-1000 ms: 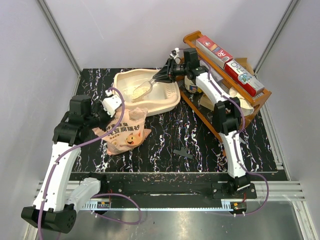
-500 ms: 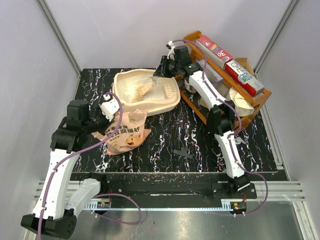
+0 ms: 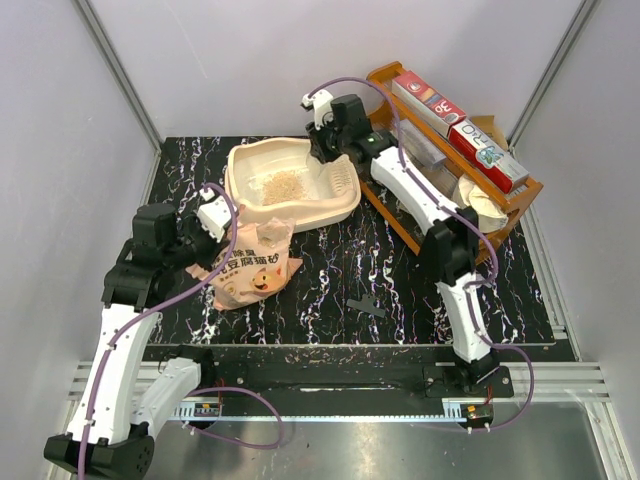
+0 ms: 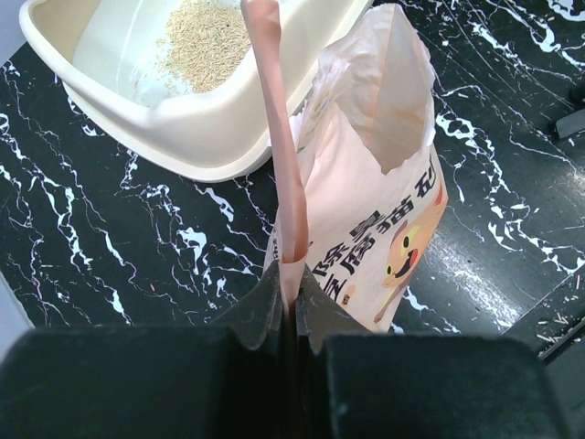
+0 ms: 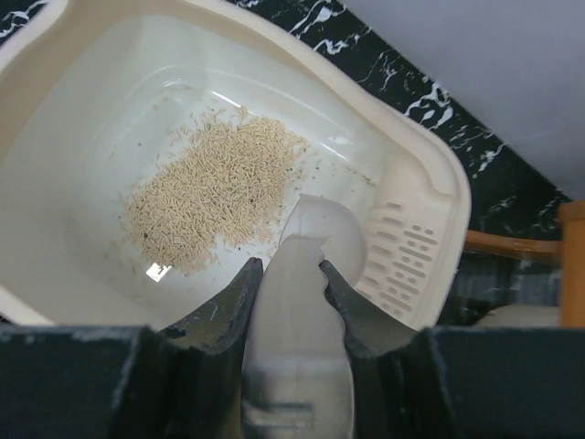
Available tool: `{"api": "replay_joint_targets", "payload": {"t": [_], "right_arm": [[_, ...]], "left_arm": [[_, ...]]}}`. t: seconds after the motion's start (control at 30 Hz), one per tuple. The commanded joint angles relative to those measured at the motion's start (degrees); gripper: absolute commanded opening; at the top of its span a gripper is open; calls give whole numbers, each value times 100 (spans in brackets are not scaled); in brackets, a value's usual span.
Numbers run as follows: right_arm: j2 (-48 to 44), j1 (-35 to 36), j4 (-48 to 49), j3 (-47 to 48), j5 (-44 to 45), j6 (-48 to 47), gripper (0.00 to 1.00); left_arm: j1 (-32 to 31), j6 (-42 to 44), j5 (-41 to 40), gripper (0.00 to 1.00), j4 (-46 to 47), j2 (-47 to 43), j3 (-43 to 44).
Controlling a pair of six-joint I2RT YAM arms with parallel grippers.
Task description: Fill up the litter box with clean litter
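The cream litter box (image 3: 300,213) stands at the back of the table, with a pale tan pile of clean litter (image 3: 283,184) on its floor. Over its grille end hangs my right gripper (image 3: 322,155), shut on the handle of a white scoop (image 5: 315,265). That scoop points down at the litter (image 5: 215,192) beside the slotted grille (image 5: 407,256). My left gripper (image 4: 292,279) is shut on the top edge of the open pink-orange bag (image 4: 384,210). The bag stands just in front of the litter box (image 4: 210,137), where the litter (image 4: 206,41) shows beyond it.
A brown wooden rack (image 3: 520,195) with long printed cartons (image 3: 455,120) stands right of the tray, close to my right arm. A small black object (image 3: 368,306) lies on the black marbled table (image 3: 330,260) in front. Grey walls close in the back and sides.
The scoop was level and full of litter over the tray; now it is tipped down and the litter lies on the tray floor. My right wrist has swung back over the grille end.
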Motion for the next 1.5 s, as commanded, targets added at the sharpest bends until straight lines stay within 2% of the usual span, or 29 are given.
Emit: {"api": "replay_joint_targets", "payload": {"t": [0.0, 0.07, 0.13, 0.2, 0.3, 0.5, 0.63, 0.9, 1.0, 1.03, 1.1, 1.23, 1.3, 1.47], "right_arm": [[-1476, -100, 146, -111, -615, -539, 0], [-1644, -127, -344, 55, -1248, -486, 0], [-1742, -144, -1184, 475, -2425, -581, 0], [-1785, -145, -1593, 644, -3512, -609, 0], [-1865, -110, -2024, 715, -4412, -652, 0], [-1673, 119, -2982, 776, -4881, -1680, 0], [-1338, 216, -3710, 1215, -4960, -2145, 0], [-820, 610, -3915, 1374, -4557, -2569, 0], [-618, 821, -3617, 1445, -4198, -1999, 0], [-573, 892, -3503, 1488, -4022, -1554, 0], [-512, 1102, -3292, 1471, -3121, -919, 0], [-573, 1147, -3246, 1305, -1825, 950, 0], [-651, 1147, -3352, 1060, -1229, 1244, 0], [-985, 1156, -2896, 146, -654, 1395, 0]], "left_arm": [[41, -331, 292, 0, 855, -87, 50], [58, -357, 310, 0, 881, -78, 42], [67, -384, 319, 0, 908, -69, 41], [67, -393, 319, 0, 934, -52, 41], [76, -436, 336, 0, 960, -34, 33], [85, -437, 336, 0, 969, 10, 77], [76, -437, 301, 0, 934, 19, 120], [85, -454, 389, 0, 908, 10, 164], [94, -472, 468, 0, 908, 19, 200], [94, -489, 459, 0, 908, 19, 217], [85, -560, 451, 0, 951, 19, 235], [94, -805, 468, 0, 1057, 27, 340], [94, -981, 494, 0, 1144, 63, 367], [85, -1437, 617, 0, 1312, 124, 446]]}}
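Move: The right hand holds the empty scoop over the litter box; the bag mouth it will go to lies about 22 cm back, 13 cm to its left and some 7 cm lower. The litter pile is roughly 9 cm left, 1 cm ahead and 17 cm below this hand, and the box's middle about 6 cm left, straight below in depth, 15 cm down. From the left hand, still pinching the bag's rim, the mouth is about 7 cm ahead, 9 cm right and 9 cm lower. Back and up in one quick arc, the right hand carries the scoop away from the litter box, rising nearly 20 cm and swinging counter-clockwise, then sinks some 17 cm and edges left towards the bag mouth. Late on it swings partly back clockwise and tips its fingers down, bringing the blade to the opening, grip kept. The left hand keeps the rim pinched nearly in place. ##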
